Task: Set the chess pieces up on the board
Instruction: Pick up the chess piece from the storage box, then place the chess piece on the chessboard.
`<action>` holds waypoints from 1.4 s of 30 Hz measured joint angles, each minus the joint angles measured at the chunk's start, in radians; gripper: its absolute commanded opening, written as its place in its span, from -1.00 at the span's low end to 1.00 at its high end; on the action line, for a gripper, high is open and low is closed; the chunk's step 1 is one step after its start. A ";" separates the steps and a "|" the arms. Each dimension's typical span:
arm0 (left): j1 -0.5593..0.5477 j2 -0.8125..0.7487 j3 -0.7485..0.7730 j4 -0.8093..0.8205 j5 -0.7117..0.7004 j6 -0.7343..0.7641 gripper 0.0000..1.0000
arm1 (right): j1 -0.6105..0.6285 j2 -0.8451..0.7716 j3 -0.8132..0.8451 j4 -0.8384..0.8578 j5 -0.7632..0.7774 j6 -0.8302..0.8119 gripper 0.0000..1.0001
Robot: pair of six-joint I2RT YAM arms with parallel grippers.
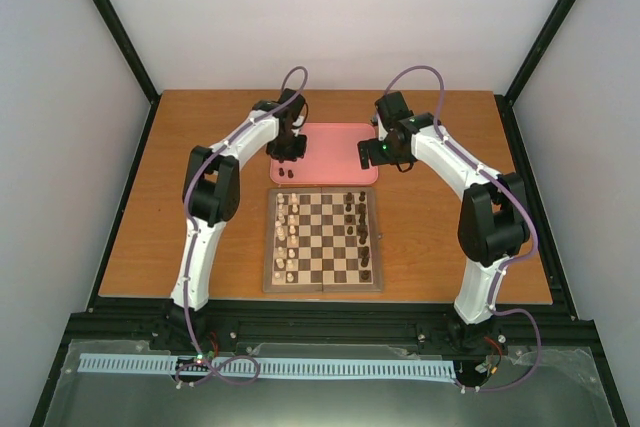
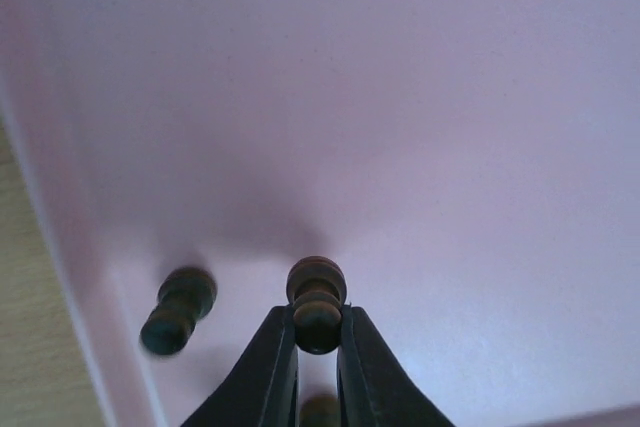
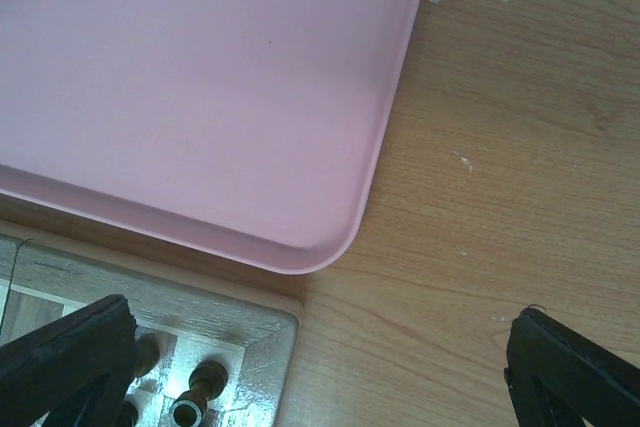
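My left gripper is shut on the head of a small dark chess piece over the pink tray. Whether the piece still touches the tray I cannot tell. A second dark piece stands upright just to the left, and a third shows between my fingers lower down. From above, the left gripper hangs over the tray's left part. The board lies in front of the tray, with dark pieces along its right side. My right gripper stands open and empty above the board's far right corner.
Cream-white pieces line the board's left columns. The pink tray sits behind the board, its rounded corner close to the board's edge. Bare wooden table lies to the right. Black frame rails border the table.
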 measured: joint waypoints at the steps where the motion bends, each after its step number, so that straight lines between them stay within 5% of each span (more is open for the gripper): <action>1: 0.000 -0.008 -0.001 -0.008 0.000 0.001 -0.99 | 0.000 0.000 0.000 0.002 0.000 0.000 1.00; 7: -0.029 -0.233 -0.129 -0.039 0.019 0.005 -0.98 | 0.000 0.000 0.000 0.013 0.005 0.000 1.00; 16: -0.241 -0.566 -0.326 -0.050 0.190 0.014 -0.98 | 0.000 0.002 0.000 0.017 0.052 0.000 1.00; 25: -0.384 -0.652 -0.628 -0.023 0.253 0.023 -0.98 | -0.013 0.042 0.009 0.017 0.094 0.000 1.00; 42: -0.514 -0.604 -0.645 0.059 0.242 -0.007 -0.98 | -0.022 0.048 -0.013 0.043 0.122 0.000 1.00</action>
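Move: The left fingers already hold a dark chess piece low in the tray; the empty pawn square it is headed for lies about 28 cm back, 16 cm to the right and slightly below. The last-placed dark pawn stands 4 cm beyond that square and a dark back-row piece 4 cm to the square's right. Another dark piece waits in the tray 4 cm left of the left hand, level with it. From the right hand the square is roughly 22 cm back, 6 cm left, 9 cm lower. Keeping its pinch on the dark chess piece, the left hand lifts it out of the tray, arcs some 15 cm up while drawing back and right, then sinks by about half that and slows above the board near the empty pawn square, turning some 30 degrees clockwise. The right hand, open and empty, drifts a few centimetres right, down and forward. ##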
